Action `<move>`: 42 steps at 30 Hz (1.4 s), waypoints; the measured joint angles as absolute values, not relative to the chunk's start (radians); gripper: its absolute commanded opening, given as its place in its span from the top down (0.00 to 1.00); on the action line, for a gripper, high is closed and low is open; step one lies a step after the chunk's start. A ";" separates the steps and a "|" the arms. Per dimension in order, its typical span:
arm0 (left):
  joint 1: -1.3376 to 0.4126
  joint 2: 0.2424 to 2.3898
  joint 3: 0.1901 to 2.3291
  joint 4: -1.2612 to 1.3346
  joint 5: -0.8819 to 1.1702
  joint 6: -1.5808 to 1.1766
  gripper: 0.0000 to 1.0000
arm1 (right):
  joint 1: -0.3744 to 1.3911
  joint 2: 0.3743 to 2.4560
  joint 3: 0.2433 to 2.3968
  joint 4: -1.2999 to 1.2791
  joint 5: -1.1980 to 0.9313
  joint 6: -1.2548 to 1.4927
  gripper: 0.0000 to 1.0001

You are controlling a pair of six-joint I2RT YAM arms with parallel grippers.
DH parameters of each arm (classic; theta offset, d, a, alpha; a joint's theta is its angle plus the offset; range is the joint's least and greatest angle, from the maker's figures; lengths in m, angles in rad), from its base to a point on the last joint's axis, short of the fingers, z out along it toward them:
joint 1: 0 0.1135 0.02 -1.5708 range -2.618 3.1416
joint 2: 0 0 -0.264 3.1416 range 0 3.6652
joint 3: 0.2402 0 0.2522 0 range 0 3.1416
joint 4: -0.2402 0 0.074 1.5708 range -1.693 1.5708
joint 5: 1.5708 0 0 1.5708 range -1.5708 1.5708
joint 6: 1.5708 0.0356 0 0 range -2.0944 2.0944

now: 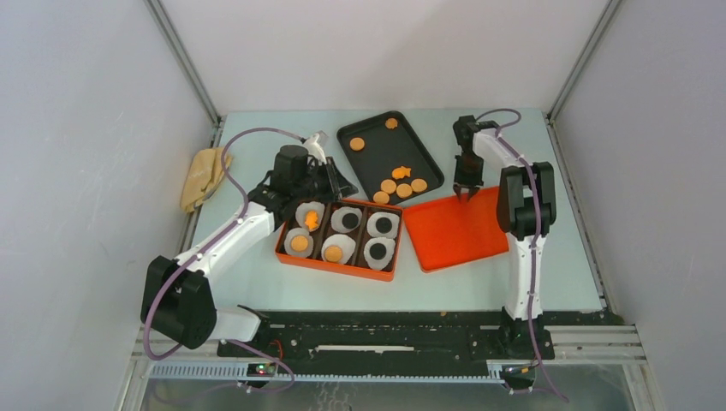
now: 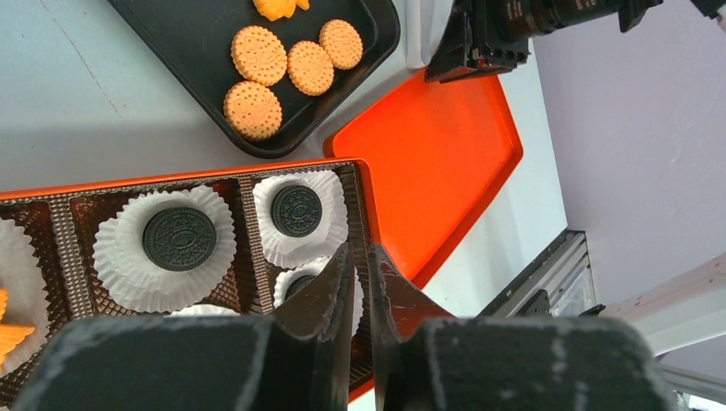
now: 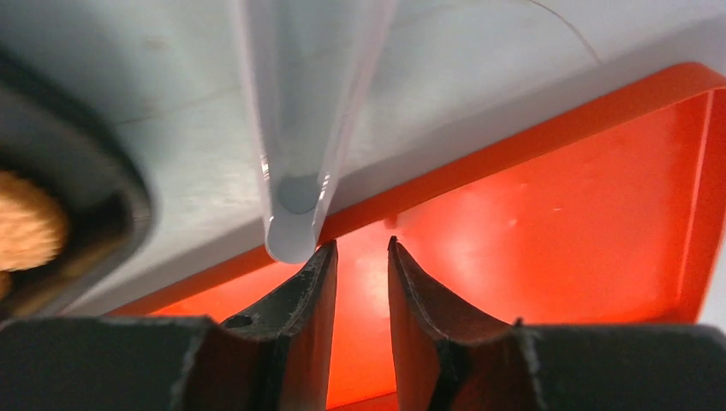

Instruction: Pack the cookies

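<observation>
The black tray [image 1: 377, 158] holds several round orange-brown cookies [image 1: 404, 190] and one orange fish cookie [image 1: 401, 172]. The orange box [image 1: 338, 267] has six white liners. They hold a fish cookie [image 1: 312, 219], two round orange cookies [image 1: 298, 243] and three dark cookies [image 1: 383, 225]. My left gripper [image 1: 336, 183] hovers at the box's far edge. In the left wrist view the gripper [image 2: 361, 257] is shut and empty above dark cookies [image 2: 179, 238]. My right gripper [image 1: 465, 192] is over the far edge of the orange lid [image 1: 454, 231]. It [image 3: 361, 248] is slightly open and empty.
A yellow cloth [image 1: 203, 175] lies at the table's left edge. The orange lid [image 2: 437, 163] lies right of the box, with the right arm [image 2: 514, 26] above its far corner. A pale tube [image 3: 300, 128] hangs before the right fingers, and the black tray's rim [image 3: 103, 197] is to their left.
</observation>
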State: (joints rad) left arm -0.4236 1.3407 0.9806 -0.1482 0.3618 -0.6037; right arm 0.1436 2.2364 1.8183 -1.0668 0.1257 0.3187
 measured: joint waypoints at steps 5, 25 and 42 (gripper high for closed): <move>-0.424 1.341 0.981 -0.155 0.354 -0.604 0.85 | 0.198 2.232 1.868 -1.056 0.103 0.312 0.60; -0.445 1.341 0.981 -0.168 0.338 -0.603 0.84 | 0.224 1.967 1.626 -1.007 0.194 0.322 0.45; -0.447 1.329 0.982 -0.195 0.300 -0.601 0.84 | -0.083 2.154 1.662 -1.031 0.331 0.328 0.43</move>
State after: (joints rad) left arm -0.4469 1.3293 0.9817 -0.1951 0.3000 -0.6014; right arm -0.0826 2.1536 1.6615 -1.0313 0.3313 0.3279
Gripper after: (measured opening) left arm 0.157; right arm 0.565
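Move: The right hand hangs just inside the orange lid's far wall, and the lid's right wall has its middle about 13 cm to the hand's right and 4 cm back, roughly 1 cm lower. The lid's middle is some 8 cm back and 1 cm right. The tongs' middle is about 10 cm ahead and 1 cm right, and the black tray's is some 19 cm left and 10 cm ahead. From the left hand, that right wall is about 41 cm right, 6 cm back and 16 cm down. Up and back off the far wall after a short leftward drift, the right hand lifts about 6 cm and draws back over the lid, then returns forward still raised. From there it swings right some 15 cm while sinking to nearly its starting height, turning slightly clockwise with fingers opening wider, until they stand astride the lid's right wall, not closed on it. ##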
